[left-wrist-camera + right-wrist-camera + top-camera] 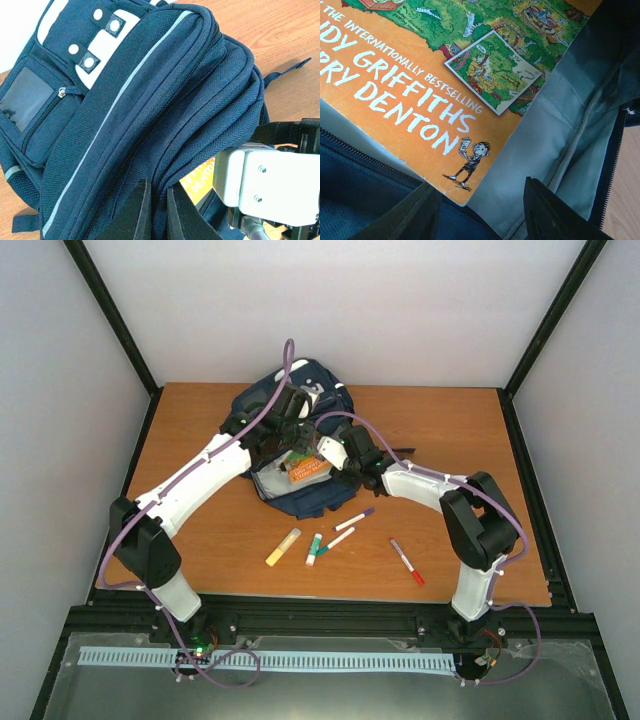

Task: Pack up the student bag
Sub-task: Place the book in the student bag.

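Observation:
The student bag [305, 388] lies at the back middle of the table, navy with a white patch, its main compartment held open. My left gripper [159, 187] is shut on a fold of the bag's top flap [125, 100], lifting it; in the top view it [290, 435] sits over the opening. An orange paperback book [395, 90] lies partly inside, on the grey lining [545, 115]. My right gripper [482, 192] is open just below the book's lower corner, nothing between its fingers. The book [305, 468] shows between both grippers, with the right gripper [328, 455] beside it.
On the table in front of the bag lie a yellow highlighter [282, 547], a green-capped marker [313, 549], a white pen [339, 538], a purple-tipped pen [354, 519] and a red-capped marker [407, 562]. A strap [287, 70] trails out to the bag's side.

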Available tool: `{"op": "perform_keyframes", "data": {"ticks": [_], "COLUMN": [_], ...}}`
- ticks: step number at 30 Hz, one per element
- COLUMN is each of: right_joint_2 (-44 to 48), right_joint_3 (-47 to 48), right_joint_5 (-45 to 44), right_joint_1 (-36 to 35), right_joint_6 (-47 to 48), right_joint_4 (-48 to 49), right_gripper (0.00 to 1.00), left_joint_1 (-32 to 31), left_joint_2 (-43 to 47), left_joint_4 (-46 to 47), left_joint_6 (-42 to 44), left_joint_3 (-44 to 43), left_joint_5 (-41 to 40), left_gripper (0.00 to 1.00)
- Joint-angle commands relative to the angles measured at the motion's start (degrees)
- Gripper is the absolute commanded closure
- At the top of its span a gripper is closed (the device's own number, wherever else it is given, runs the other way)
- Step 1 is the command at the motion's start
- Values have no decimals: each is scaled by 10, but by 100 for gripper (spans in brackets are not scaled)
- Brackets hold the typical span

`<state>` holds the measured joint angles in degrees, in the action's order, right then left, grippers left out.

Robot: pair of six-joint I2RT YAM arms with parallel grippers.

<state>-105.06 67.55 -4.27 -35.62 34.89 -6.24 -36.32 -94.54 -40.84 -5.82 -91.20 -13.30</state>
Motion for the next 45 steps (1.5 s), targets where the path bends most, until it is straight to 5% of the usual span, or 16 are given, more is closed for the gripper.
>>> {"op": "perform_keyframes", "data": {"ticks": [1,13,21,33,45], "right_joint_2": [-6,80,42,-57,-109], "right_joint_3": [3,-90,-64,5,32], "right_joint_5": [13,87,69,47,-23], "right_joint_1": [-1,-1,-12,-37,-37], "right_joint_6": [-13,91,110,162,160], "right_joint_4": [28,-16,19,56,191], "right_gripper": [54,53,88,91,96], "left_joint_1": [2,13,18,19,19], "left_joint_2": [31,42,42,44,40], "left_joint_4": [29,32,33,32,31], "left_joint_6": [-10,-17,-23,-22,-22], "left_joint_3": [-15,-16,-15,-16,-16], "left_joint_5": [-5,14,28,23,27], "left_gripper": [99,99,99,99,99]}}
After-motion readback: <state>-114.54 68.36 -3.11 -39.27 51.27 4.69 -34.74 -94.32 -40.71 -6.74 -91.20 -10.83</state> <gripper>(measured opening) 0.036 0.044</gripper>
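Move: The book lies half inside the open bag, its middle about 8 cm ahead of the right hand, 9 cm left and 4 cm lower; its near right corner is almost under the half-open fingers. The bag's middle is some 9 cm ahead and 11 cm left, and a purple marker lies roughly 12 cm back and 3 cm right. From the left hand, which holds up the bag's flap, the book is about 7 cm ahead, 2 cm right and 19 cm below. Draw the right gripper back about 5 cm from the book's near right corner and shut its fingers. Then swing it some 5 cm left and lower it about 3 cm while going forward again, turning roughly 15 degrees counter-clockwise, so the closed tips come up against the middle of the book's bottom edge. Keep the left fingers clamped on the raised flap. ##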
